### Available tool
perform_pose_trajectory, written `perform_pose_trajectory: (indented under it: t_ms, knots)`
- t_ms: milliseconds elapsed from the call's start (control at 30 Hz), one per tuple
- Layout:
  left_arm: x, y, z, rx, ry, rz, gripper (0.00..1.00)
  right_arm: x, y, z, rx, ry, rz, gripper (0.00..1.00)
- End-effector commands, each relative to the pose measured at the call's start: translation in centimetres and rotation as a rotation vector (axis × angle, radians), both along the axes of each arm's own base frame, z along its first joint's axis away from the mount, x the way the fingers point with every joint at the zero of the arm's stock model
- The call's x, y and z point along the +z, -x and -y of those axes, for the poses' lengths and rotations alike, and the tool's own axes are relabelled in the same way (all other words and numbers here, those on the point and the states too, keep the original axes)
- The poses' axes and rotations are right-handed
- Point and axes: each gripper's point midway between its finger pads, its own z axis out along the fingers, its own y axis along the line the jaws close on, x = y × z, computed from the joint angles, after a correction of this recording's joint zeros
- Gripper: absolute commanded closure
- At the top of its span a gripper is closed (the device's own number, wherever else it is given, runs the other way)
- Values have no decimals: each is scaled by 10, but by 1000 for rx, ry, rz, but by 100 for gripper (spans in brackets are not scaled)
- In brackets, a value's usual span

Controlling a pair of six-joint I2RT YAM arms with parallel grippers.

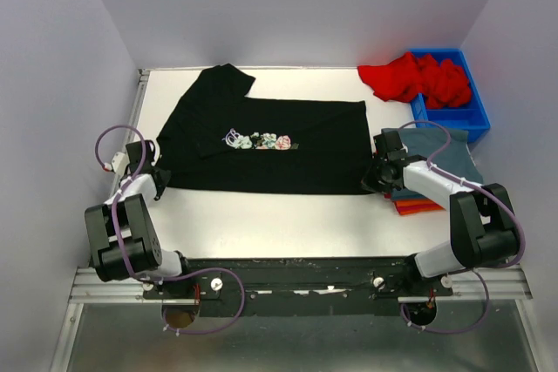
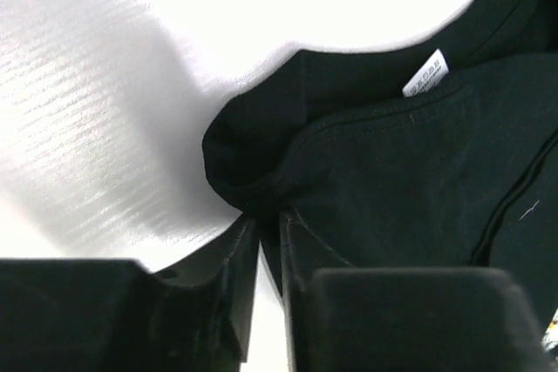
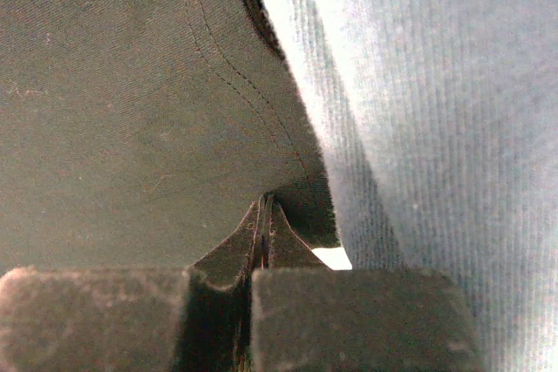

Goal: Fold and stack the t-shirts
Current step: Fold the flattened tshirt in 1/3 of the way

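The black t-shirt [image 1: 288,158] lies partly folded on the white table, its small chest print [image 1: 259,140] facing up. My left gripper [image 1: 162,182] sits at its near-left corner. In the left wrist view the left gripper [image 2: 268,213] is shut on a fold of the black t-shirt [image 2: 392,180] near the collar label [image 2: 425,73]. My right gripper [image 1: 370,182] is at the near-right corner. The right wrist view has the right gripper [image 3: 266,199] pinched shut on the hem of the black t-shirt [image 3: 131,84]. A folded slate-blue t-shirt [image 1: 445,150] rests on an orange one [image 1: 417,207].
A bright red t-shirt [image 1: 418,77] spills out of the blue bin [image 1: 475,115] at the back right. The slate-blue t-shirt [image 3: 436,84] lies right beside the right gripper. Grey walls close in the table on three sides.
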Motion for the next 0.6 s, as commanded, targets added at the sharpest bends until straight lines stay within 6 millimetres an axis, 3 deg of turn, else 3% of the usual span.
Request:
perform_pose_trajectory:
  t_ms: [0, 67, 200, 333, 433, 500, 567]
  knots:
    - [-16, -1, 0, 9, 30, -1, 86, -4, 8, 8, -10, 38, -21, 99]
    - [-17, -4, 2, -5, 35, 19, 100, -3, 7, 8, -8, 38, -20, 99]
    - [-6, -5, -2, 0, 2, 54, 100, 3, 5, -3, 55, -13, 20, 99]
    - [8, -4, -4, -6, -26, 84, 100, 24, 5, -10, 83, -65, 128, 74]
    - [10, 0, -3, -6, -27, 94, 100, 37, 8, -11, 79, -93, 172, 69]
    - [10, 3, -2, -1, -28, 97, 100, 38, 13, -5, 48, -70, 159, 68]
    - [9, 6, -1, 2, -25, 94, 100, 37, 16, 1, 12, -48, 149, 61]
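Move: The black t-shirt's near-left corner lies right at the left fingertips, roughly 1 cm ahead, 1 cm to the right and 1 cm down; its flower print is some 30 cm to this hand's right and 14 cm ahead. The shirt's near-right corner is about 2 cm to the right of the right hand, level with it fore and aft and 1 cm below, with the grey folded stack's middle about 19 cm right and 8 cm ahead, 1 cm higher. The shirt's near-left corner is caught as the left fingers, partly open, shut fully on it, easing about 1 cm forward, then back nearly as far and up 1 cm. The near-right end of the fold, still pinched by the right fingers, is held for half the time, then let go: they open about a third and rise some 4 cm, drawing back about 1 cm and tilting outward some 10 degrees. ##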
